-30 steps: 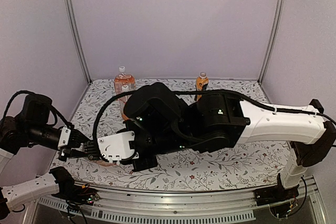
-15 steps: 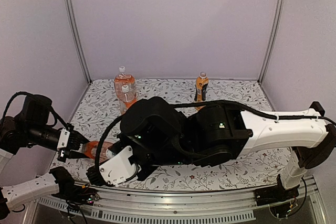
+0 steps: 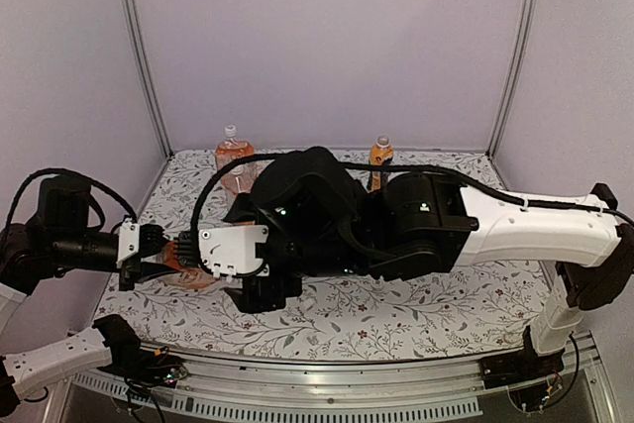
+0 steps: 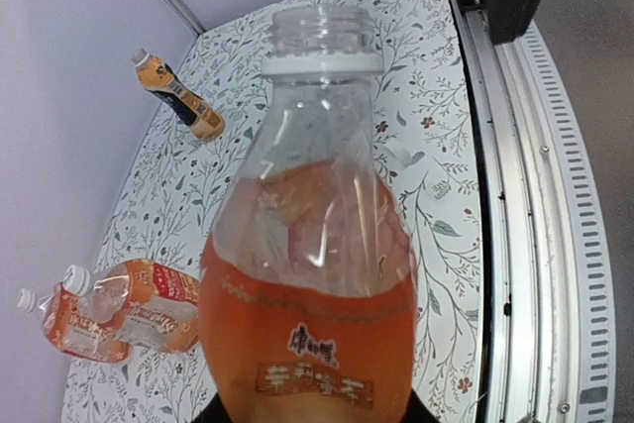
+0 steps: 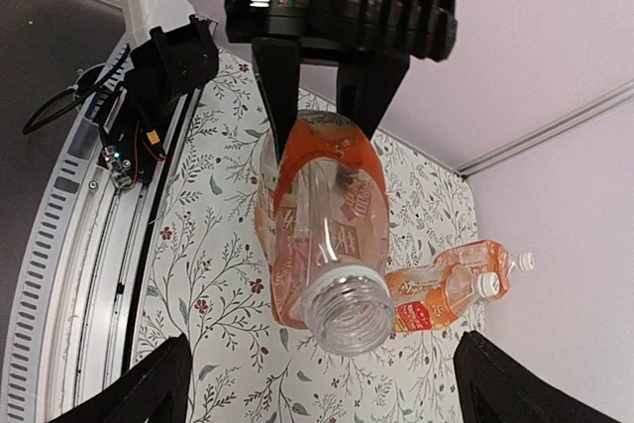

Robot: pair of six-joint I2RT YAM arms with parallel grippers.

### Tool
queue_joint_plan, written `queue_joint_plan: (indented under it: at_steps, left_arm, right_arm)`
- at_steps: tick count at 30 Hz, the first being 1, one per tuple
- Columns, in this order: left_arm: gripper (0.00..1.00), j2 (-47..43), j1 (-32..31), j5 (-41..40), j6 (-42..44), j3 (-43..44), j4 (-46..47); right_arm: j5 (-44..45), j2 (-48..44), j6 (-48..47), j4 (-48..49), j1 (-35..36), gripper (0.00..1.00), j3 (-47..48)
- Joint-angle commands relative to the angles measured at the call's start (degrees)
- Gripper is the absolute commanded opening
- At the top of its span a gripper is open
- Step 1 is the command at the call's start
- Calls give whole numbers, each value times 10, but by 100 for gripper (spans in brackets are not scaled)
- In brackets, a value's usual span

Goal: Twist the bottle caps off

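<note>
My left gripper point(image 3: 157, 257) is shut on the lower body of a red-labelled orange-drink bottle point(image 4: 312, 274) and holds it tilted above the table. Its neck point(image 4: 322, 37) is open, with no cap on it, and the open mouth faces the right wrist camera point(image 5: 347, 312). My right gripper point(image 5: 327, 395) is open wide and empty, just short of that mouth and apart from it. Two more red-labelled bottles point(image 3: 234, 160) with white caps point(image 5: 486, 285) stand at the back left. A dark-labelled capped bottle point(image 3: 380, 159) stands at the back middle.
A small white thing point(image 4: 400, 154) lies on the floral table just beyond the held bottle; I cannot tell if it is a cap. The metal front rail point(image 4: 515, 245) runs along the near edge. The bulky right arm point(image 3: 396, 235) spans the middle of the table.
The right wrist dipped toward the front edge half a second ago and has come back up level with the bottle mouth. The left gripper has carried the bottle slightly right and away from the edge.
</note>
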Motion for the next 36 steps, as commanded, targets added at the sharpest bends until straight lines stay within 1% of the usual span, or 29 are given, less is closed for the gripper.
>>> queue_joint_plan:
  at_steps: [1,3,5,14,17,20,22,27,31,34,36]
  left_arm:
    - [2,1,1,-70,-62,-13,82]
    - [2,2,1,-87,-89,-14,99]
    - [2,2,1,-95,-105,-13,111]
    - [2,0,2,-50,-166,-7,131]
    - [2,-1,3,-25,-179,-3,131]
    - [2,-1,5,0,-194,0,133]
    - [2,-2,7,11,-206,1,135]
    - [2,0,9,15,-208,3,136]
    - [2,0,10,26,-208,5,136]
    - [2,-2,11,34,-208,5,135]
    - [2,-2,11,43,-209,5,133]
  right_arm:
    - [-9,-30,149,34,-30,93,-12]
    - [-1,-33,189,34,-46,93,-14]
    - [-22,-41,234,34,-58,93,-19]
    - [-84,-69,351,50,-114,93,-51]
    - [-133,-70,353,70,-114,92,-53]
    - [-208,-66,352,100,-114,88,-52]
    - [-231,-59,354,119,-114,86,-49]
    - [-266,-36,357,142,-114,81,-27]
    - [-269,-11,360,140,-114,76,-5]
    - [-274,-4,357,141,-115,69,4]
    - [-275,1,355,141,-115,68,7]
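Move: The open, already capless neck of the held bottle is about 5 cm to the right hand's left and 2 cm ahead, roughly level. From the left hand, which already grips the body, that neck lies some 8 cm right, 2 cm ahead and 7 cm above. On the table, from the right hand, the nearer orange bottle stands about 27 cm ahead and 9 cm left, the large orange bottle about 34 cm ahead and 13 cm left, both roughly 20 cm lower. The left fingers keep their grip on the bottle's body, while the right hand works its open fingers around the bare neck, touch not discernible. The right hand swings forward about 8 cm, then comes back by half that while rising, rolling some 45 degrees and partly closing its fingers late. The left lifts the bottle nearly 4 cm, going forward and then partly back, tilting it slightly. ##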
